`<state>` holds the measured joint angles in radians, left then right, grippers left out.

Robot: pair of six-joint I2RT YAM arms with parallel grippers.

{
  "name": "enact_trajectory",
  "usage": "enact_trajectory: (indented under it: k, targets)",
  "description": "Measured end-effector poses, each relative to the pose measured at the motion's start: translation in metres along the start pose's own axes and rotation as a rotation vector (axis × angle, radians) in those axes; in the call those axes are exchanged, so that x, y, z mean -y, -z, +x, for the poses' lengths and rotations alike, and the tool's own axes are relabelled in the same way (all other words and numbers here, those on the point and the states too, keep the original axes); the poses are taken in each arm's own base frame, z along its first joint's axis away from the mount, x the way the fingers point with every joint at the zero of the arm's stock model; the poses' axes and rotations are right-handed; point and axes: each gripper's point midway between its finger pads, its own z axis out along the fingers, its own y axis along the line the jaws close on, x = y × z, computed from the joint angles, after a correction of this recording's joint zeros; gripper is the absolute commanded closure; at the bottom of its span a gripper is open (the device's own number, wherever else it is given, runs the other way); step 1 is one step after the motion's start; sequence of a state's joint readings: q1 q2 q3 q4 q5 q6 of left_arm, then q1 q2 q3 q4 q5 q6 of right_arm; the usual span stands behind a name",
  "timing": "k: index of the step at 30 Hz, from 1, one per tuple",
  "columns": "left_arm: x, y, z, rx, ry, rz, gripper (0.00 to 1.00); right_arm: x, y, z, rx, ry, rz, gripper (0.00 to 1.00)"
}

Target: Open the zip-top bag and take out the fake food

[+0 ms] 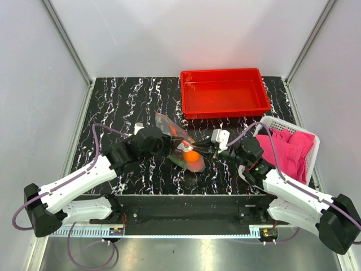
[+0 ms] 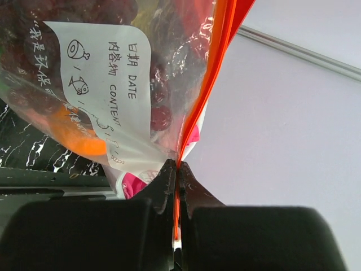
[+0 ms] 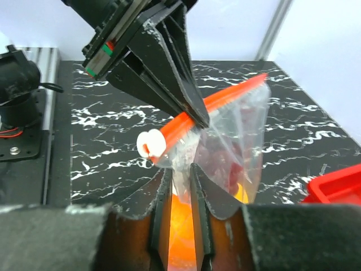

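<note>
The zip-top bag (image 1: 172,131) hangs tilted above the black marbled table between my two grippers. My left gripper (image 1: 167,140) is shut on its orange-red zip strip (image 2: 208,84); in the left wrist view the jaws (image 2: 177,169) pinch the strip edge-on. My right gripper (image 1: 207,149) is closing on the clear plastic just under the white slider (image 3: 150,144), as the right wrist view (image 3: 180,172) shows. Inside the bag are an orange ball (image 1: 193,159), also seen in the left wrist view (image 2: 73,132), and dark purple grapes (image 2: 163,116). The other food pieces are hidden.
A red tray (image 1: 223,72) stands at the back right. A white basket (image 1: 282,122) of pink cloths (image 1: 290,148) sits at the right edge beside my right arm. White walls with metal posts enclose the table.
</note>
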<state>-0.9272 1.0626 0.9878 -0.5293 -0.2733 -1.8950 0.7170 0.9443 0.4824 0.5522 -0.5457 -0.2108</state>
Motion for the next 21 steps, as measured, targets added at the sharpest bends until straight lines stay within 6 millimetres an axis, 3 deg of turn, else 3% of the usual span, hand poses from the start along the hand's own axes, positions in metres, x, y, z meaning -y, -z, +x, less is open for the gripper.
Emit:
enact_trajectory:
  k: [3, 5, 6, 7, 9, 10, 12, 13, 16, 21]
  targets:
    - [0.001, -0.001, 0.000, -0.001, 0.009, 0.001, 1.00, -0.002, -0.005, 0.003, -0.009, -0.017, -0.023, 0.75]
    - [0.001, -0.001, 0.001, -0.003, 0.011, 0.001, 0.92, -0.003, -0.006, 0.006, -0.017, -0.032, -0.027, 0.94]
    - [0.001, -0.002, 0.001, -0.003, 0.010, 0.001, 0.85, -0.003, -0.006, 0.007, -0.018, -0.037, -0.027, 1.00]
    - [0.000, -0.002, 0.001, -0.003, 0.006, -0.001, 0.71, -0.003, -0.006, 0.007, -0.017, -0.042, -0.027, 1.00]
    - [0.000, -0.003, 0.001, -0.004, -0.023, 0.009, 0.56, -0.003, -0.006, 0.007, -0.021, -0.057, -0.024, 1.00]
    - [0.003, -0.003, 0.002, -0.012, -0.043, 0.033, 0.39, -0.003, -0.006, 0.007, -0.032, -0.068, -0.025, 1.00]
    - [0.005, 0.000, 0.001, -0.022, -0.123, 0.086, 0.30, -0.003, -0.006, 0.009, -0.053, -0.086, -0.026, 1.00]
    - [0.006, 0.004, 0.000, -0.027, -0.166, 0.119, 0.20, -0.003, -0.006, 0.009, -0.065, -0.100, -0.026, 1.00]
    - [0.013, 0.024, -0.008, -0.017, -0.321, 0.216, 0.18, -0.005, -0.004, 0.012, -0.094, -0.137, -0.022, 1.00]
    - [0.045, 0.065, -0.010, 0.014, -0.702, 0.422, 0.21, -0.008, 0.001, 0.020, -0.158, -0.211, -0.011, 1.00]
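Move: The bag's corner just under the zip end sits between the right hand's part-open fingers, its middle about 1 cm to their left; the orange food hangs some 7 cm below, 1 cm back and 1 cm left, the yellow food about 6 cm below, 3 cm ahead and 2 cm left. From the left hand, already pinching the zip strip, that corner lies roughly 2 cm back, 3 cm right and 3 cm lower. Right fingers shut on the bag's corner and sink 2 cm; left opens off the zip, rising about 7 cm. ##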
